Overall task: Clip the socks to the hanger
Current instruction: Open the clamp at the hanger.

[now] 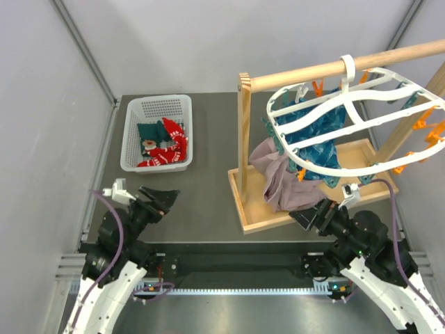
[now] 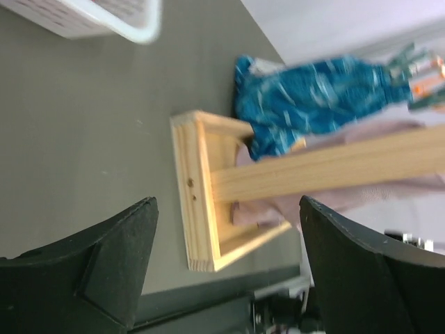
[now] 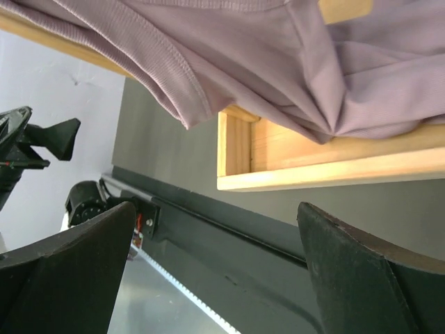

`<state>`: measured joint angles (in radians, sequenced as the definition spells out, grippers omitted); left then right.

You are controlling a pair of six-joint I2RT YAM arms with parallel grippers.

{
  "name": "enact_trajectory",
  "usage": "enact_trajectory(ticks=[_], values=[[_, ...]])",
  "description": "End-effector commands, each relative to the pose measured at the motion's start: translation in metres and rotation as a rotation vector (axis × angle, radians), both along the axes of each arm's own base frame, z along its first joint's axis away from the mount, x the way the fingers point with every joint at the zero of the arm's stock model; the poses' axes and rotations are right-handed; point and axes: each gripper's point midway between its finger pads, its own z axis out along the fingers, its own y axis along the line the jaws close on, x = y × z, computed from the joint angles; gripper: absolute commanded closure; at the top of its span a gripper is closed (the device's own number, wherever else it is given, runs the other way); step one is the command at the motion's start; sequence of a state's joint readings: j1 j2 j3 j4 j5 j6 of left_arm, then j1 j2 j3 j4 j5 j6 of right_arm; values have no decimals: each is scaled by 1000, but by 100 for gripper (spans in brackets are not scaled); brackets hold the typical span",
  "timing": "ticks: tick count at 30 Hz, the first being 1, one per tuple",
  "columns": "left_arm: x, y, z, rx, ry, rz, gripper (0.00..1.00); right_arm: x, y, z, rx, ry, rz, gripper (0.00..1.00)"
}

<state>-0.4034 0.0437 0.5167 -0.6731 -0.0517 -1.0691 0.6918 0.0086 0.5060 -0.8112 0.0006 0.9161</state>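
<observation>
The socks (image 1: 165,147), red patterned ones and a dark green one, lie heaped in the white basket (image 1: 132,125) at the back left. The hanger (image 1: 347,69), a white oval frame with orange clips (image 1: 425,122), hangs from the wooden rod (image 1: 299,76) at the right. My left gripper (image 1: 158,198) hovers open in front of the basket, away from the socks; the left wrist view shows its jaws (image 2: 228,202) wide apart and empty. My right gripper (image 1: 313,214) stands open and empty (image 3: 215,206) by the near edge of the stand.
A teal-blue patterned cloth (image 1: 323,149) and a mauve-grey cloth (image 1: 285,181) hang from the frame, draping into the wooden tray (image 1: 243,202) of the stand. The upright post (image 1: 245,125) rises at the tray's left end. Grey walls enclose the table.
</observation>
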Motion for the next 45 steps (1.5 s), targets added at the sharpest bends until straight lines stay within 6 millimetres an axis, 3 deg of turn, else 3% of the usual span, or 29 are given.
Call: enact_trajectory(ticks=[1,2,5,7,9,10,15,16,17,19,20,21,23,24,26,27,29,30,33,35,41,45], values=[[0,-44,16,1,-85,-257,14,-5,-23,16,-25,-57,-66,0],[4,-53,9,11,-39,-296,16,-8,-25,28,-23,-101,-48,0],[7,-67,21,2,-62,-372,20,-18,-31,60,-20,-210,-12,0],[9,-67,38,-2,-131,-373,21,-26,-41,81,-33,-277,-7,0],[10,-71,50,-36,-166,-384,21,-30,-47,88,-64,-295,-10,0],[9,-78,67,-63,-234,-423,21,-34,-54,101,-66,-339,-14,0],[24,-99,80,-9,-256,-450,23,-34,-59,118,-124,-376,-9,0],[18,-112,82,-4,-264,-494,23,-34,-60,122,-132,-387,-7,0],[27,-120,84,34,-269,-481,24,-34,-59,123,-138,-387,1,0],[10,-149,86,69,-281,-551,33,-34,-56,127,-153,-390,20,0],[21,-149,89,121,-303,-464,36,-37,-52,129,-151,-396,48,0],[-2,-165,93,123,-329,-525,36,-38,-49,130,-159,-395,68,0],[-13,-172,96,138,-380,-518,36,-46,-48,135,-167,-406,115,0],[-27,-182,108,92,-422,-534,35,-46,-47,135,-182,-393,125,0],[-42,-206,108,108,-468,-592,35,-52,-55,145,-194,-411,115,0],[-68,-224,117,86,-506,-667,35,-54,-57,143,-213,-400,120,0],[-84,-254,119,213,-574,-670,35,-64,-65,158,-207,-443,115,2],[-115,-266,122,240,-612,-722,35,-67,-66,160,-213,-442,118,6],[-140,-295,132,368,-716,-705,35,-79,-69,178,-214,-501,138,12],[-148,-311,140,380,-763,-708,36,-90,-70,191,-232,-555,151,16],[-154,-333,170,344,-881,-673,35,-108,-64,236,-343,-699,165,22],[-144,-348,195,359,-945,-589,32,-95,-58,266,-373,-703,125,27]])
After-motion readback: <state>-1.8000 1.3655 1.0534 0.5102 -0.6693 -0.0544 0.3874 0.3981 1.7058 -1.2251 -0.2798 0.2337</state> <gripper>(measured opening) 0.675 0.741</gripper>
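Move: The teal clamp on the middle of the hanger's near rim hangs almost straight above the right hand, about 27 cm up and 2 cm back towards the base. From the left hand it is roughly 40 cm to the right, 8 cm back and 23 cm higher. Beside it on the rim, an orange clamp sits about 7 cm to its left and a second teal clamp some 8 cm to its right, both about level with it in depth and height. Both empty hands make for the hanger's near rim without touching it yet. The left swings about 35 cm right, edging forward at first, then back some 16 cm while climbing, its fingers turning to point rightward and closing partway. The right rises some 26 cm, drawing back about 11 cm and a little right, with a brief pause midway, as its fingers tip up to about level and narrow by a quarter. ##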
